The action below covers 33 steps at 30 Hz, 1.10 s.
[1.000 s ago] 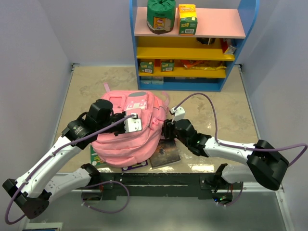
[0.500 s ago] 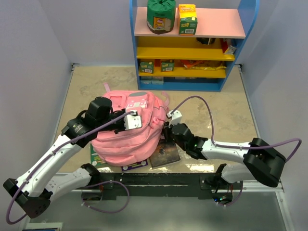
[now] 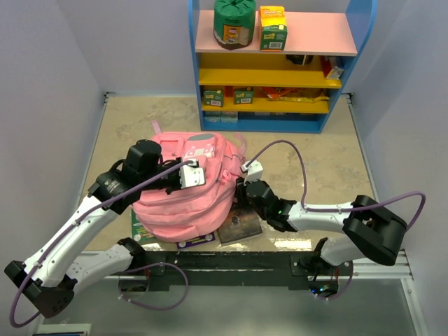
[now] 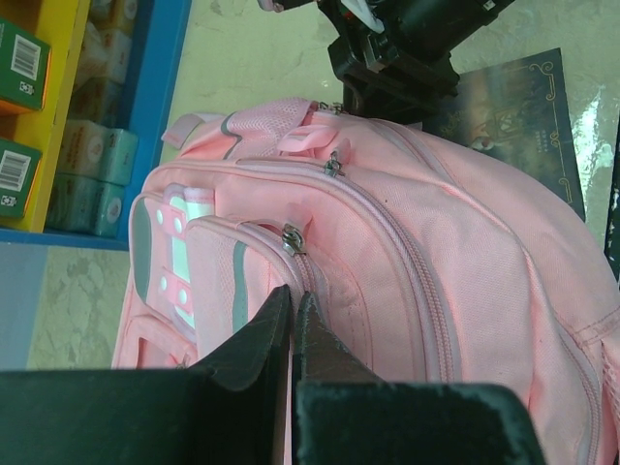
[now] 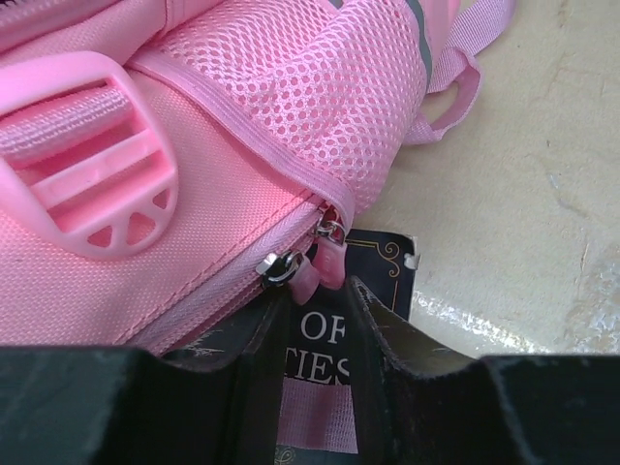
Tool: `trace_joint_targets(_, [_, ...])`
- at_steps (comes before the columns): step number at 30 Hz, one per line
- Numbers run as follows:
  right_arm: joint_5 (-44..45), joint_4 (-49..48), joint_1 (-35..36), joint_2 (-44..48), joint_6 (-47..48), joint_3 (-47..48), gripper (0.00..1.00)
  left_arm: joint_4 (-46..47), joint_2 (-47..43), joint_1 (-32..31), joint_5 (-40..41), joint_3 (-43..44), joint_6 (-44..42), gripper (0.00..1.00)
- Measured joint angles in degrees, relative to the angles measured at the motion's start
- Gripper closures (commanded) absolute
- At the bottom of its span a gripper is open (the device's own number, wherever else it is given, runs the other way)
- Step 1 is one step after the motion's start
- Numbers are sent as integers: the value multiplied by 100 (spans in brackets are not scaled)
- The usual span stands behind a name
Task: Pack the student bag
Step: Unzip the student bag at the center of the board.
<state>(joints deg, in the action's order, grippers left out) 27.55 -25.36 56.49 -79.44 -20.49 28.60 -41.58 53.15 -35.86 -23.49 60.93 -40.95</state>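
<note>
The pink student bag (image 3: 180, 206) lies on the table's near half. My left gripper (image 3: 195, 176) rests on top of it; in the left wrist view its jaws (image 4: 294, 295) are shut on a pinch of the bag (image 4: 436, 242) beside a front-pocket zipper. My right gripper (image 3: 241, 190) is at the bag's right side. Its fingers (image 5: 322, 288) stand apart, with two pink zipper pulls (image 5: 320, 269) hanging at the mouth of the gap and not clamped. A dark book (image 5: 383, 260) lies under the bag (image 5: 213, 242) and below the fingers.
The dark book (image 3: 241, 222) sticks out from under the bag's right corner, and a green book (image 3: 139, 227) from under its left. A thin purple-edged item (image 3: 196, 241) shows at the near edge. A blue shelf unit (image 3: 336, 84) with boxes stands at the back.
My right gripper has dropped a little and partly closed at the bag's side, by the zipper pulls. The left gripper and the bag have hardly moved.
</note>
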Motion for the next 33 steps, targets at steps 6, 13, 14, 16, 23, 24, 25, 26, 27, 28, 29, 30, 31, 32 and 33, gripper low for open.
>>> trace_joint_targets(6, [9, -304, 13, 13, 98, -28, 100, 7, 0, 24, -31, 0, 2, 100])
trace_joint_targets(13, [-7, -444, 50, 376, 118, -299, 100, 55, -2, 39, -90, 0, 140, 100])
trace_joint_targets(14, [-4, -422, 72, 474, 116, -352, 100, 74, -4, 44, -105, 0, 153, 100])
trace_joint_targets(16, [-4, -334, 116, 671, 105, -420, 100, 142, -17, 48, -122, -11, 227, 100])
trace_joint_targets(23, [-90, 153, 376, 1102, -258, -474, 100, 466, -74, 48, -94, -190, 435, 100])
trace_joint_targets(24, [-162, 254, 450, 1110, -348, -474, 100, 485, -76, 48, -92, -212, 448, 100])
trace_joint_targets(25, [-177, 278, 529, 1108, -363, -474, 100, 522, -87, 48, -90, -258, 481, 100])
trace_joint_targets(26, [-199, 369, 634, 1104, -422, -474, 100, 546, -98, 48, -90, -299, 503, 100])
trace_joint_targets(27, [-214, 444, 748, 1080, -466, -472, 100, 579, -111, 48, -92, -341, 540, 100])
trace_joint_targets(28, [-232, 533, 872, 1045, -511, -455, 100, 601, -125, 48, -94, -376, 577, 100])
trace_joint_targets(29, [-251, 629, 994, 992, -546, -411, 100, 638, -142, 48, -96, -424, 603, 100])
trace_joint_targets(30, [-258, 723, 1117, 938, -573, -345, 100, 662, -160, 48, -92, -470, 634, 100])
trace_joint_targets(31, [-260, 807, 1213, 901, -597, -282, 100, 682, -170, 48, -85, -516, 671, 100])
trace_joint_targets(32, [-262, 914, 1340, 863, -634, -186, 100, 704, -177, 48, -72, -553, 697, 100])
trace_joint_targets(33, [-260, 992, 1449, 855, -658, -109, 100, 715, -179, 48, -37, -575, 726, 100])
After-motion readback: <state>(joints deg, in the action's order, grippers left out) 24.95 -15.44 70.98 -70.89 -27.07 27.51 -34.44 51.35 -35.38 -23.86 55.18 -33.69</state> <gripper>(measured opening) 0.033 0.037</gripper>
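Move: The zipper pull lies practically between the right hand's open fingertips, about 1 cm ahead and 1 cm to the left. Its twin pull is some 3 cm ahead of this hand and in line with it. The strap buckle is roughly 2 cm ahead, 5 cm left and 5 cm higher, and the Tale of Two Cities book lies about 9 cm back and 7 cm below. From the left hand the pull is some 13 cm right, 5 cm ahead and 16 cm lower. The nearer zipper pull is pinched as the right fingers close on it. The right hand lifts about 2.5 cm, then draws the pull back some 9 cm and 4 cm left along the bag's side seam, away from the twin pull, sinking again and turning about 15 degrees counter-clockwise. The left hand keeps its shut grip on the front pocket's edge, almost in place. ##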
